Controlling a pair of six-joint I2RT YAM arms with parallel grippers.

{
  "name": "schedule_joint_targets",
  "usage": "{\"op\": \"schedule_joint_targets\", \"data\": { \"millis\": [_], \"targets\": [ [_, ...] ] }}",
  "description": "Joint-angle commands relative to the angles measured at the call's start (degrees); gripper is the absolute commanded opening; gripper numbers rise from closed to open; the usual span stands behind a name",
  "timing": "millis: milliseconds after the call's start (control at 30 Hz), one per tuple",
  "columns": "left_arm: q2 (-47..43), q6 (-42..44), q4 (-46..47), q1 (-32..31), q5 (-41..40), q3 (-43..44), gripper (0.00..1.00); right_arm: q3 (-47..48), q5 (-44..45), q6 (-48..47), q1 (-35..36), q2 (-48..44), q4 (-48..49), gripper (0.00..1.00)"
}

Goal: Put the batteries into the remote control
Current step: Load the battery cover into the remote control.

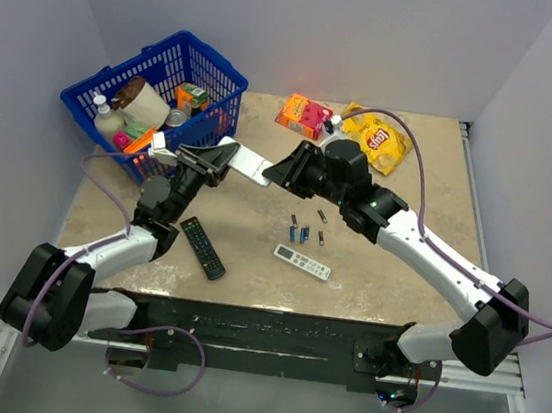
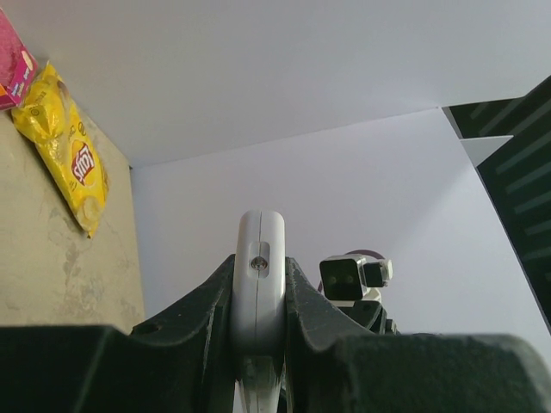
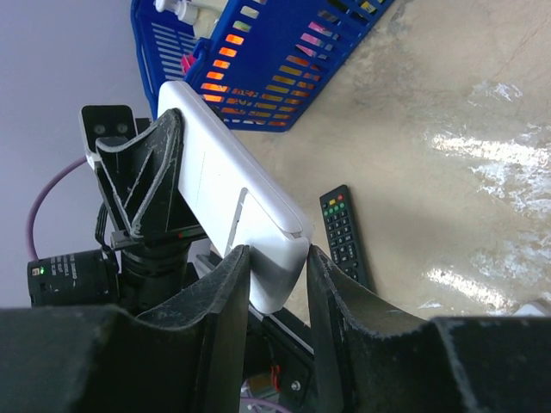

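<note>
The remote control (image 1: 251,163) is a short white body held in the air above the table's middle left, plain back showing. My left gripper (image 1: 206,163) is shut on its left end; in the left wrist view the remote control (image 2: 260,258) stands edge-on, pinched between both fingers. My right gripper (image 3: 277,267) has its two fingers against the sides of the other end of the remote control (image 3: 228,194). Several batteries (image 1: 305,232), blue and dark, lie loose on the table below the right gripper (image 1: 278,172).
A long black remote (image 1: 202,247) and a slim white remote (image 1: 301,262) lie near the front. A blue basket (image 1: 217,73) of groceries stands back left. An orange box (image 1: 302,115) and a yellow chips bag (image 1: 377,138) lie at the back.
</note>
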Motion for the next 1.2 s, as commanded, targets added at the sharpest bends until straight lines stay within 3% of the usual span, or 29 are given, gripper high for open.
{"op": "schedule_joint_targets", "data": {
  "millis": [0, 367, 500, 800, 933, 1000, 1067, 1167],
  "targets": [
    [0.12, -1.34, 7.85, -1.07, -0.32, 3.35, 0.0, 1.11, -0.32, -0.23, -0.14, 1.33, 0.26, 0.34],
    [1.0, -0.81, 9.97, -2.03, -0.32, 3.62, 0.0, 1.46, 0.65, -0.14, -0.49, 1.51, -0.09, 0.36],
    [1.17, -1.08, 9.27, -1.95, -1.02, 2.83, 0.0, 1.81, 3.02, -1.63, -0.49, 0.01, 0.26, 0.54],
    [1.52, 0.51, 4.96, -1.25, 0.55, 2.21, 0.0, 7.78, 6.71, -11.11, -0.49, -3.41, -5.79, 0.8],
    [1.08, 0.33, 2.33, -0.28, 2.31, 2.39, 0.0, 12.69, 5.76, -24.34, -1.01, -4.73, -8.26, 0.86],
    [0.56, 0.33, -0.31, 0.42, 4.15, 2.83, 0.0, 13.85, 1.55, -30.61, -1.19, -5.52, -8.79, 0.89],
    [0.29, 0.59, -2.24, 0.86, 5.47, 3.44, 0.0, 13.85, -7.9, -43.25, -1.37, -6.92, -8.7, 0.91],
    [-0.06, 1.47, -6.09, 1.74, 9.25, 5.2, 0.0, 13.59, -14.88, -58.37, -1.28, -8.16, -11.5, 0.95]
  ]
}}
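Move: The battery cover sits on the free end of the white remote, its middle about 2 cm left and 1 cm ahead of the right hand, about level. The left gripper's hold on the remote is some 9 cm left and 4 cm ahead of the right hand. Down on the table, roughly 25 cm below, the loose batteries lie about 9 cm right and 7 cm back. From the left hand the cover is about 7 cm right and 3 cm back. The right fingertips stay on the cover end of the remote at first, then spread wide and let go. The right hand then pulls away upward about 9 cm and some 4 cm to the right, its fingers tipping up roughly 30 degrees. The left gripper keeps its grip on the remote, drifting about 1 cm right and sinking about 2 cm late on. ##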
